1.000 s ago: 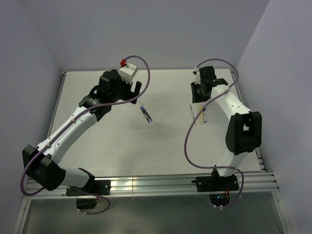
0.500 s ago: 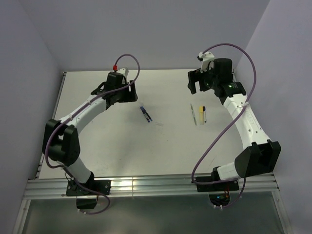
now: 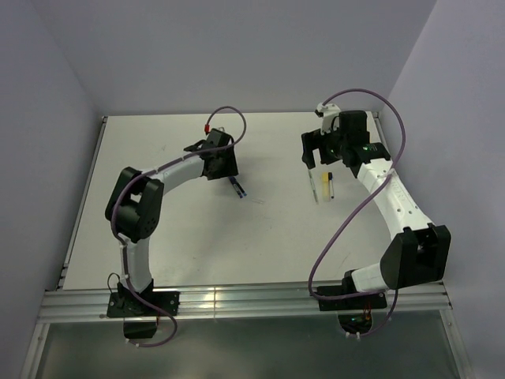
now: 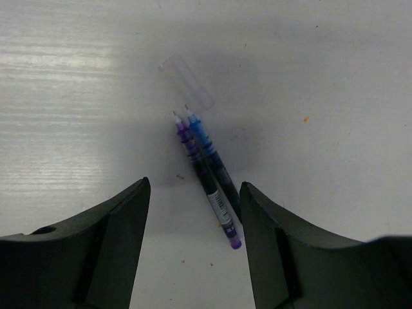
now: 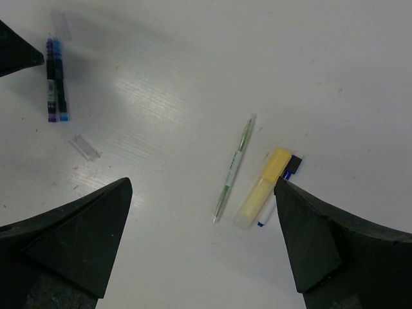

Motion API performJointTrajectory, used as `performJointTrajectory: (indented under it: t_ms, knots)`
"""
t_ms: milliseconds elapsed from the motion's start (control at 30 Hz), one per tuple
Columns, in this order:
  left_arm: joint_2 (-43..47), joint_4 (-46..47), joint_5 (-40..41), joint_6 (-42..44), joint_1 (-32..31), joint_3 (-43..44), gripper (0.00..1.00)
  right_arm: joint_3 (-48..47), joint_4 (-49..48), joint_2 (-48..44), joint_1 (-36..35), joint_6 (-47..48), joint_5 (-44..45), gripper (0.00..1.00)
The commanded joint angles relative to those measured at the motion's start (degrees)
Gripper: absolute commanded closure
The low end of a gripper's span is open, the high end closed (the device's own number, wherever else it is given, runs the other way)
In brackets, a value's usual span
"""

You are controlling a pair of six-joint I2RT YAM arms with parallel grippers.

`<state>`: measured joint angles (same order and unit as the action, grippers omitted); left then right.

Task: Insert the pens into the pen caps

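Two dark pens, one purple (image 4: pixel 207 180) and one blue (image 4: pixel 205 143), lie side by side on the table with their tips bare. A clear pen cap (image 4: pixel 187 81) lies just beyond the tips. My left gripper (image 4: pixel 193 187) hangs open over the pens' rear ends and grips nothing; it shows in the top view too (image 3: pixel 229 175). To the right lie a thin green pen (image 5: pixel 233 167) and a yellow capped marker (image 5: pixel 261 190). My right gripper (image 5: pixel 203 187) stands wide open above them. A second small clear cap (image 5: pixel 85 148) lies between the two groups.
A blue-and-white marker with a black cap lies beside the yellow marker. The white table (image 3: pixel 181 229) is walled by purple panels. Purple cables (image 3: pixel 347 213) loop off both arms. The dark pens (image 3: pixel 237 188) sit mid-table.
The left arm folded in and swung right, down over the dark pens, its jaws narrowing. The right gripper opened wide and drew back from the green pen and yellow marker.
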<state>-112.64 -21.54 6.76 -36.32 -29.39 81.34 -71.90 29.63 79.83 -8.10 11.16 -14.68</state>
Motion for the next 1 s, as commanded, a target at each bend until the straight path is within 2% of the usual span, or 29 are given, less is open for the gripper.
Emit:
performJointTrajectory:
  t_ms: [0,400,833,967]
  knots:
    - [-2.48,-0.25,2.55,-2.62,-0.32,4.26,0.38,0.36,-1.41,-2.05,0.01,-0.96,0.00,0.00]
    - [-4.61,-2.01,4.49,-2.88,-0.76,4.62,0.52,-0.26,-1.06,0.32,0.10,-1.75,0.09,0.01]
    - [-7.42,-3.33,4.84,-2.71,-1.64,6.46,0.55,-0.35,-0.71,0.32,0.10,-1.49,0.70,0.01]
    - [-7.60,-4.21,5.54,-2.53,-2.25,5.94,0.62,-0.70,-0.54,0.41,0.10,-1.40,1.23,0.02]
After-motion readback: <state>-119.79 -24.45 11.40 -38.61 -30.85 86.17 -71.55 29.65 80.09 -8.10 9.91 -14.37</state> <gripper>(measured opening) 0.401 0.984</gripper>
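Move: The purple pen is under the left hand's open fingers, its middle some 4 cm below, about 1 cm back and 2 cm to the right. The blue pen is beside it, 1 cm farther right. A clear cap sits about 8 cm straight ahead, another about 7 cm back and 11 cm right, both at table height. From the right hand, the purple pen is roughly 31 cm left, 3 cm ahead and 20 cm below. The left hand works its right fingertip down between the two pens, with the left fingertip outside the purple one, so the fingers straddle the purple pen's nib half. It sinks about 3.5 cm in two steps after a 1 cm nudge forward, while the fingers narrow from roughly two-thirds to under half open, not yet pinching. ##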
